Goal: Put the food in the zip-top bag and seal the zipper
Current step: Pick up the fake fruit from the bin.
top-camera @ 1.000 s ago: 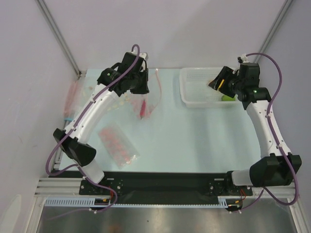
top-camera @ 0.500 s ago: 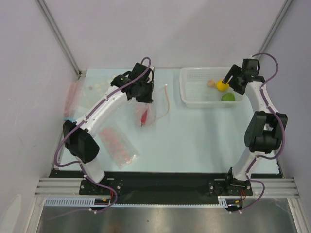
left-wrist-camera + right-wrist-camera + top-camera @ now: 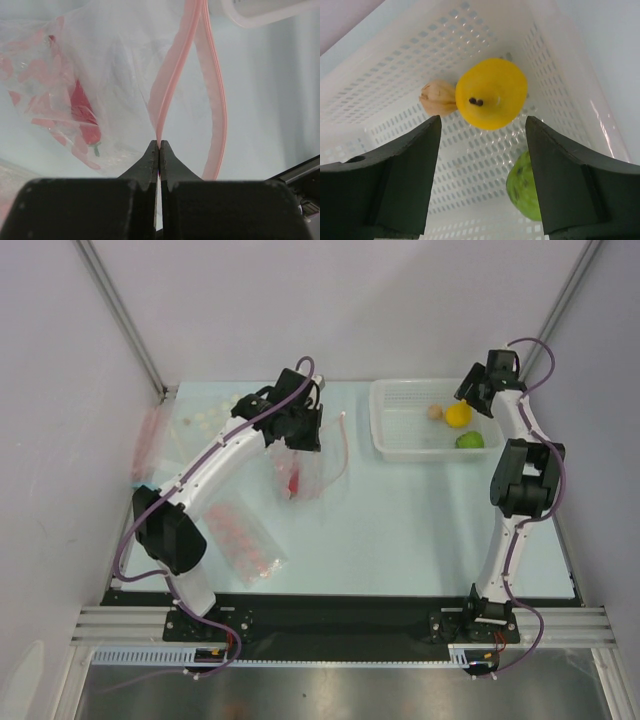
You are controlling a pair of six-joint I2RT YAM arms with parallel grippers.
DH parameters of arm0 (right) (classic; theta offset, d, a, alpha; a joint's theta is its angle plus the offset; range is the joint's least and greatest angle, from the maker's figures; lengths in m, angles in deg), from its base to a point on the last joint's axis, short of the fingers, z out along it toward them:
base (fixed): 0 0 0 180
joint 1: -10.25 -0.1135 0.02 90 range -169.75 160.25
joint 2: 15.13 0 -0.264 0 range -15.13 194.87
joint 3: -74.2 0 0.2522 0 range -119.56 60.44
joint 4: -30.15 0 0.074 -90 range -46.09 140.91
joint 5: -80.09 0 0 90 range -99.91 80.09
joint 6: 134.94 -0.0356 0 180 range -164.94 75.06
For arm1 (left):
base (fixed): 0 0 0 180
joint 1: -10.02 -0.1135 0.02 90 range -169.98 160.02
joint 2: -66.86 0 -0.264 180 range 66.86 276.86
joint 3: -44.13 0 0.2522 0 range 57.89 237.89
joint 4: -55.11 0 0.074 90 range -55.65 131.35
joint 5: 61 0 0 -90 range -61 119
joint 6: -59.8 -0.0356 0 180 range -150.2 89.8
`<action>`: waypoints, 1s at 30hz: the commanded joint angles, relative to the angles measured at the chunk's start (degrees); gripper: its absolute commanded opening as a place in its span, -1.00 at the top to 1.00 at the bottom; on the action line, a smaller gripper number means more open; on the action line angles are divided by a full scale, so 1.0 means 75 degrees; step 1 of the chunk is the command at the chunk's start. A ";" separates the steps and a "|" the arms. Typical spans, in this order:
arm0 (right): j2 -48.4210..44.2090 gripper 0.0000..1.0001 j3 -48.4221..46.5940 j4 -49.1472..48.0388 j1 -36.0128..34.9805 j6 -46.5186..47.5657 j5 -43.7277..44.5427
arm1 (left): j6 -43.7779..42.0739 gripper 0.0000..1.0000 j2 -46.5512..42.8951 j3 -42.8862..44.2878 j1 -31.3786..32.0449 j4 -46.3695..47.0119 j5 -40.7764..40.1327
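My left gripper (image 3: 159, 146) (image 3: 303, 430) is shut on the pink-red zipper strip (image 3: 172, 75) of the clear zip-top bag (image 3: 305, 472) and holds its mouth up; the other lip (image 3: 217, 100) bows away, so the mouth gapes. The red chili pepper (image 3: 85, 117) (image 3: 292, 480) lies inside the bag. My right gripper (image 3: 482, 125) (image 3: 472, 392) is open above the white basket (image 3: 400, 445), over the yellow pear-like fruit (image 3: 491, 93) (image 3: 458, 414). The beige bulb (image 3: 438, 98) (image 3: 434, 412) and the green round fruit (image 3: 525, 186) (image 3: 467, 440) also lie in the basket.
A flat packet of pink-red round pieces (image 3: 243, 537) lies at the front left. Another pink packet (image 3: 150, 435) and pale round pieces (image 3: 203, 421) lie at the far left edge. Grey walls close the back and sides.
My left gripper has lowered the bag's mouth a little. My right arm has come down, its gripper now behind the basket, open over the yellow fruit.
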 commanded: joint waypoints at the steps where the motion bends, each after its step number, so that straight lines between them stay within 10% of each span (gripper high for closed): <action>1: 0.0396 -0.45 -0.0922 -0.0056 -0.0061 0.0308 0.0424 | -0.0001 1.00 0.0087 0.0459 0.0051 0.0083 0.0100; 17: 0.1417 -0.32 -0.1639 0.0261 -0.0483 0.0707 0.1093 | -0.0118 0.99 0.0380 0.0975 0.0040 -0.0117 -0.0052; 22: 0.1195 0.29 -0.1381 0.0074 -0.0506 0.0707 0.1175 | -0.0142 0.99 0.0310 0.0893 0.0052 -0.0140 -0.0134; 30: 0.0164 0.61 -0.0737 -0.0044 -0.0530 0.0859 0.0953 | -0.0119 0.99 0.0192 0.0869 0.0040 -0.0128 -0.0135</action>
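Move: Above the bin, the open right fingers have the yellow fruit about 3 cm ahead and 5 cm below, nearly centred between them. The onion lies some 6 cm to the hand's left, 4 cm ahead and 6 cm lower; the green fruit is about 3 cm back, 3 cm right and 5 cm down. From the left hand, which still holds the bag's rim, the yellow fruit lies roughly 25 cm forward, 35 cm right and 14 cm lower. Sinking about 3.5 cm and reaching some 3 cm forward over the yellow fruit, the right hand eases a centimetre or two left, rolls about 10 degrees so its right side rises, and closes its fingers on the fruit's narrow upper part, one on each side. With the grip shut it then starts to draw back, barely a centimetre. ##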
